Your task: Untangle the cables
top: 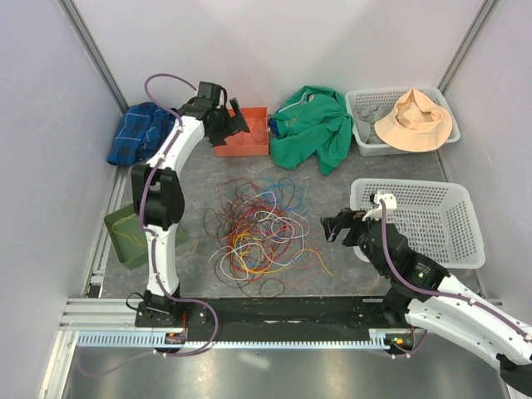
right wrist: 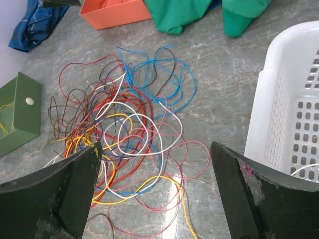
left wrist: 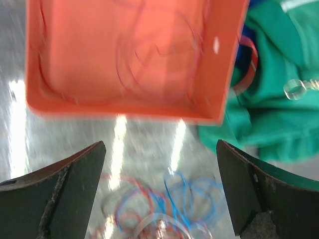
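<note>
The cables (top: 258, 229) lie in a loose tangle of red, yellow, blue, white and pink loops on the grey table; in the right wrist view the cables (right wrist: 124, 124) spread ahead and to the left. My left gripper (top: 235, 119) hovers open over the near edge of an orange bin (top: 241, 150), with nothing between its fingers. In the left wrist view a thin red cable (left wrist: 149, 55) lies inside the orange bin (left wrist: 124, 112), and blurred blue and red cables (left wrist: 184, 199) show below my left gripper (left wrist: 160, 149). My right gripper (top: 337, 226) (right wrist: 152, 149) stands open beside the pile's right edge, holding nothing.
A white basket (top: 416, 184) sits right of the right gripper. Another basket (top: 366, 148) at the back right holds a tan hat (top: 413, 120). A green cloth (top: 314, 125) lies beside the bin, a blue plaid cloth (top: 140, 131) at back left, a green box (top: 125, 237) at left.
</note>
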`<state>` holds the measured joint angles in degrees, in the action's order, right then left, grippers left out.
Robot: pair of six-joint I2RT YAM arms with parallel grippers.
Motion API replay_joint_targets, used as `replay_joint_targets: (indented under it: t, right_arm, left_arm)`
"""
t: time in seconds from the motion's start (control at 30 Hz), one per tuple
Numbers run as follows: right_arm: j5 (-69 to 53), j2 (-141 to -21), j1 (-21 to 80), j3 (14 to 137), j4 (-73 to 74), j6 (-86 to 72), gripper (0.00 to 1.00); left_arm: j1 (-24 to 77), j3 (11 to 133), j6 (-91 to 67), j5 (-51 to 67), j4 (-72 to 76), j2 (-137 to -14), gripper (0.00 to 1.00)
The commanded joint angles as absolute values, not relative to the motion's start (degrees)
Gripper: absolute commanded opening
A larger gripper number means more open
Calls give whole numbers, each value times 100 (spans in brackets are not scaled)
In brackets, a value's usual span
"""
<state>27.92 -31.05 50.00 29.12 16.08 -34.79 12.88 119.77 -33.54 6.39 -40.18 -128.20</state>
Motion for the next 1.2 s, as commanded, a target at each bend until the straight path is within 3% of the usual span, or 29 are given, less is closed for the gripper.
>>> replay_joint_targets:
  t: [0.0,0.2,0.37,0.53,0.93,1.13,1.17]
  right_arm:
    - [2619,-2892,5001,2786,1600,-3621,98]
    - [2602,-2883,5001,2725,1591,-3569,98]
    - [2619,-2857,5001,2865,1670,-3445,98]
    - [2733,-2716,5001,2813,1863,-3454,98]
    - [2733,-2874,5010,2681,1934,-3700,98]
    - [2769,-2918,5001,2602,1934,-3744,98]
    - [2769,-2935,5001,2602,1934,-3762,98]
  left_arm:
    - [1599,11226,-3797,662,-4290,-11481,100]
    - [3198,8977,-3998,-1911,-3430,-9485,100]
    - [3436,7139,-4360,-365,-2498,-8431,99]
    - [4270,5268,-4052,-736,-1381,-7384,100]
    - [4509,3868,-5290,-1766,-1547,-7541,100]
    - [4509,3691,-5590,-1617,-1091,-8059,99]
    - [4509,3691,-5590,-1565,-1020,-8286,95]
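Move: The tangled cables that the left hand heads for centre about 27 cm back from it, 5 cm to its right and 13 cm lower. The orange bin is about 8 cm ahead of the left hand, with the green jacket 18 cm right of the bin; the green box stands about 29 cm left of the tangle, level with it. From the right hand, the tangle is roughly 6 cm ahead, 16 cm left and 19 cm below. Back from the orange bin with empty, wide-open fingers, the left hand sweeps about 32 cm towards its base, first rising some 8 cm and swinging right, then sinking about 18 cm over the yellow and brown cables in the near part of the tangle and easing slightly left. It stays tilted forward and down; touch on the cables can't be made out. The right hand, open and empty, merely sinks a couple of centimetres. ##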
